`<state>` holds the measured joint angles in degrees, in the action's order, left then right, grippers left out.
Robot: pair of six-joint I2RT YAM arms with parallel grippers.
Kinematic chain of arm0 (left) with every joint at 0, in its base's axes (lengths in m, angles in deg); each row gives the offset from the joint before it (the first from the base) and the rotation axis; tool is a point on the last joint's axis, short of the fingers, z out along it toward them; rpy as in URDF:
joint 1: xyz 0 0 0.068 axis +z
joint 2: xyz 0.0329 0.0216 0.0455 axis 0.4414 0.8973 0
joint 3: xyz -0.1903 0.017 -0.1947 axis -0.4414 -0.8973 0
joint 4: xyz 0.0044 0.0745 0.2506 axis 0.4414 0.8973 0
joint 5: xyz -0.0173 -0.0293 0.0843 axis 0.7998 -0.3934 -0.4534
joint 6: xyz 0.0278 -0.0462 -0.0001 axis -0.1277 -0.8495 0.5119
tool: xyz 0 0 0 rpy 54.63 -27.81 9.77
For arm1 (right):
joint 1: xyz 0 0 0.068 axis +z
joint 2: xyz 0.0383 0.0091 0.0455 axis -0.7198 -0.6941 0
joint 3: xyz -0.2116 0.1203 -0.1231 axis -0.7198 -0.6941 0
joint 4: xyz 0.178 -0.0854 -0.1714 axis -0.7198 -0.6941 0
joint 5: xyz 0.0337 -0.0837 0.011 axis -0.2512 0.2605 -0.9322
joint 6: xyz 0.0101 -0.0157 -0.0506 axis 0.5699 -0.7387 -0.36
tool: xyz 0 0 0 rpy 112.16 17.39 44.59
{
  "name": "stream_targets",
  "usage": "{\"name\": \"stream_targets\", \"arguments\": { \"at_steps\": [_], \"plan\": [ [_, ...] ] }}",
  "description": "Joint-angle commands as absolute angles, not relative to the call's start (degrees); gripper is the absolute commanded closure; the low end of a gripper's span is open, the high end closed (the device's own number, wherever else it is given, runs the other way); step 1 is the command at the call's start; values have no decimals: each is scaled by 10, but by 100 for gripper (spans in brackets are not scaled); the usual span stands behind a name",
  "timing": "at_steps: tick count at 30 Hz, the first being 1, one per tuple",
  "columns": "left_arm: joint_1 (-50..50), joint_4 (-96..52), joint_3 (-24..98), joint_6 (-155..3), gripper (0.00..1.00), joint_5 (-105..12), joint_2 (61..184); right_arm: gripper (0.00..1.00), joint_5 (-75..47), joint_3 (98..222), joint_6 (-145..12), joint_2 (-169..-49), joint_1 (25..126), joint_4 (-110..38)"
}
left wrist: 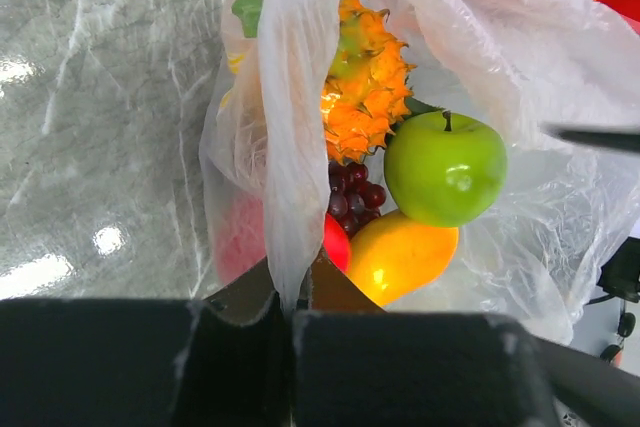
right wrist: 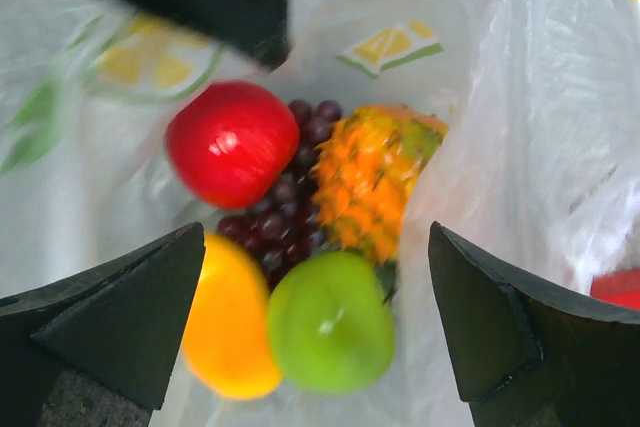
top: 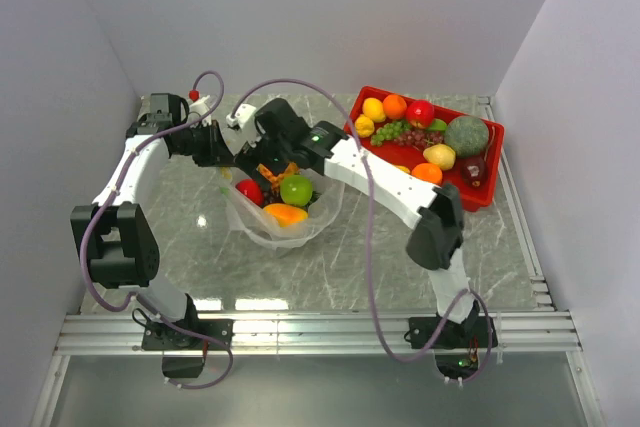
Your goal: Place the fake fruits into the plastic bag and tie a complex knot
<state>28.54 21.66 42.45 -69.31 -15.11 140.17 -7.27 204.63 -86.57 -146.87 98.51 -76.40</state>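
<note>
The clear plastic bag [top: 318,215] sits mid-table with its mouth open. In it lie a green apple [top: 296,189], a red apple [top: 249,191], an orange mango [top: 285,214] and a pineapple [top: 275,169]. My left gripper [top: 222,152] is shut on a strip of the bag's rim [left wrist: 290,97], beside the pineapple [left wrist: 365,82], grapes [left wrist: 352,197] and green apple [left wrist: 445,167]. My right gripper [top: 262,152] hangs open over the bag's mouth. Between its fingers [right wrist: 130,317] I look down on the green apple [right wrist: 330,335], red apple [right wrist: 232,144] and grapes [right wrist: 285,217]. No knot is in view.
A red tray [top: 497,152] at the back right holds several more fruits. White walls close in on the left, back and right. A metal rail [top: 320,332] runs along the near edge, where both arm bases are mounted.
</note>
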Motion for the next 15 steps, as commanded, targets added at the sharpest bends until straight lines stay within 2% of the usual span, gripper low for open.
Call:
{"name": "stream_targets", "arguments": {
  "at_steps": [1,4,7,12,15],
  "plan": [
    [288,213,449,-689,94,-133,1404,1,-114,2006,-853,-1329,975,-703],
    [289,214,453,-688,94,-134,1406,0,-149,1983,-820,-1287,926,-684],
    [288,213,454,-689,94,-135,1404,0,-179,1976,-769,-1277,818,-685],
    [289,212,452,-688,94,-137,1405,0,-226,1949,-737,-1293,647,-706],
    [290,211,450,-688,94,-140,1406,3,-213,1939,-750,-1320,584,-732]
  ]
}}
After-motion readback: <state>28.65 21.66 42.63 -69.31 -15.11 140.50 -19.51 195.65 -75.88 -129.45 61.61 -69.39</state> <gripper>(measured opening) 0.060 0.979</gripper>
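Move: The orange at the back of the red tray lies about 23 cm ahead of the right hand, 39 cm to its right and some 12 cm lower. Of that orange, the lemon is 7 cm to the left, the green grapes 7 cm nearer and 3 cm left, and the red fruit 6 cm right. From the left hand the orange is about 20 cm ahead, 41 cm right and 8 cm lower. Pull the empty right gripper up out of the bag's mouth, then swing it to the right about 26 cm and forward some 14 cm, rising roughly 15 cm before starting to sink over the tray's left end. Turn the wrist about 30 degrees clockwise on the way and keep the fingers wide open; let the left gripper stay put, still pinching the bag's rim. ##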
